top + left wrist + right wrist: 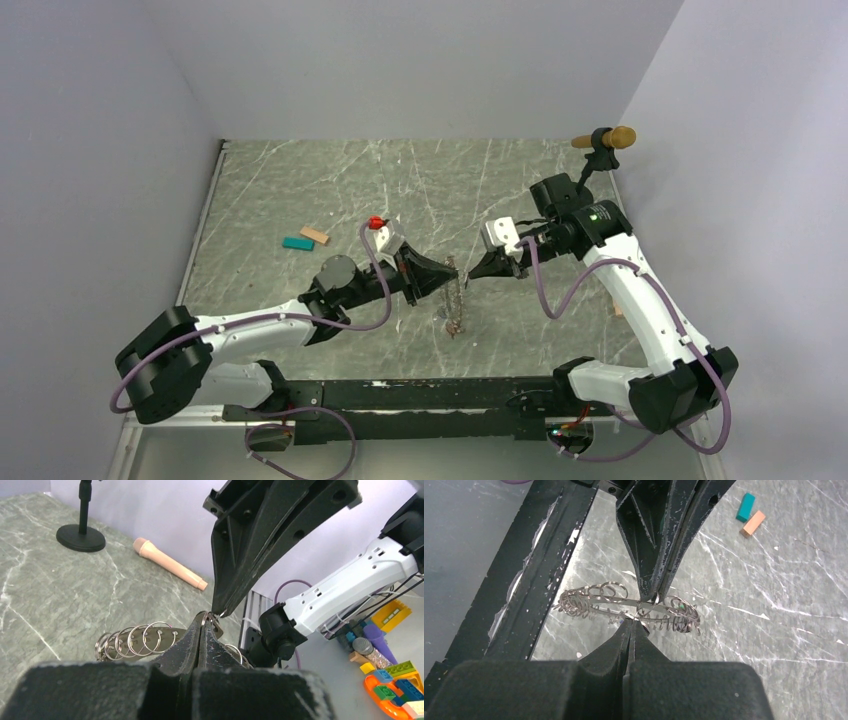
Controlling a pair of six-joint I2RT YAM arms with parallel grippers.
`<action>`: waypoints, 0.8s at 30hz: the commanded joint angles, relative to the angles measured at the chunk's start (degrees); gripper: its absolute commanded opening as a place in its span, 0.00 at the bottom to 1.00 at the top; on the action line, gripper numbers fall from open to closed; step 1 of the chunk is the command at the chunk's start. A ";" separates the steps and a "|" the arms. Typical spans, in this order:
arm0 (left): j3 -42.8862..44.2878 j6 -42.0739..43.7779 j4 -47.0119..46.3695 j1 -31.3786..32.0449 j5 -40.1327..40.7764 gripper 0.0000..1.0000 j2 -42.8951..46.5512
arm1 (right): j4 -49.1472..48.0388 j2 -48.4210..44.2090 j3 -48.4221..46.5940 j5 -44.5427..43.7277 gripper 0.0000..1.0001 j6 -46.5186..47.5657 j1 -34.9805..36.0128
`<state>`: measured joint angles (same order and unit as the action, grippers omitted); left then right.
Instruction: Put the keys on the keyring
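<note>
The keyring (455, 298), a dark metal loop strung with several small split rings, hangs in the air between both grippers at the table's middle. My left gripper (448, 272) is shut on it from the left; in the left wrist view its tips (207, 621) pinch the keyring (135, 640). My right gripper (472, 274) meets it from the right, shut, its tips (633, 623) pinching a small ring at the middle of the keyring (589, 600). A green speck (680, 607) sits among the rings at one end. The keys do not show plainly. A small red thing (376, 221) is fixed on the left wrist.
A teal block (297, 243) and a tan block (315, 236) lie at mid-left. A black stand (598, 155) with a tan cylinder on top is at the back right corner. A pink cylinder (170, 570) lies near the right edge. Walls close three sides.
</note>
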<state>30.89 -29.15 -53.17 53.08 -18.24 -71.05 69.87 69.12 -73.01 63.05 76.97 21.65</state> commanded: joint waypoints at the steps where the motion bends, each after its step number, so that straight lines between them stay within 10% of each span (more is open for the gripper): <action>1: 3.06 2.31 1.53 -0.26 -0.69 0.00 1.53 | -0.25 -1.33 -2.10 0.80 0.00 -1.87 -0.51; 11: 4.22 1.86 1.65 -0.28 -2.01 0.00 0.46 | -2.73 -1.20 -0.48 2.35 0.06 -4.24 -0.65; 18: 4.94 3.18 5.64 -2.11 -2.35 0.00 2.07 | -6.60 -2.85 -0.36 3.70 0.61 -11.01 -4.66; 24: 8.11 6.19 16.49 -6.76 -6.09 0.00 5.32 | -14.90 -6.31 6.35 5.42 0.75 -18.77 -12.57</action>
<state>33.58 -25.58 -40.77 49.06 -20.95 -69.23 62.30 65.43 -70.70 65.32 64.71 12.38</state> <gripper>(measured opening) 0.012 0.722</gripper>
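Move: The small ring between the two hands is already at the right hand's shut fingertips, within about 1 cm to the left and level. It lies about 1 cm back and 1 cm right of the left fingertips. The large round keyring hangs from the left fingers, its middle some 6 cm below and 1 cm back of them; from the right hand that is about 2 cm left, level fore and aft, and 5 cm below. Right fingers open wide, releasing the small ring, and withdraw about 4 cm forward-right; left, still gripping, moves forward-down. ##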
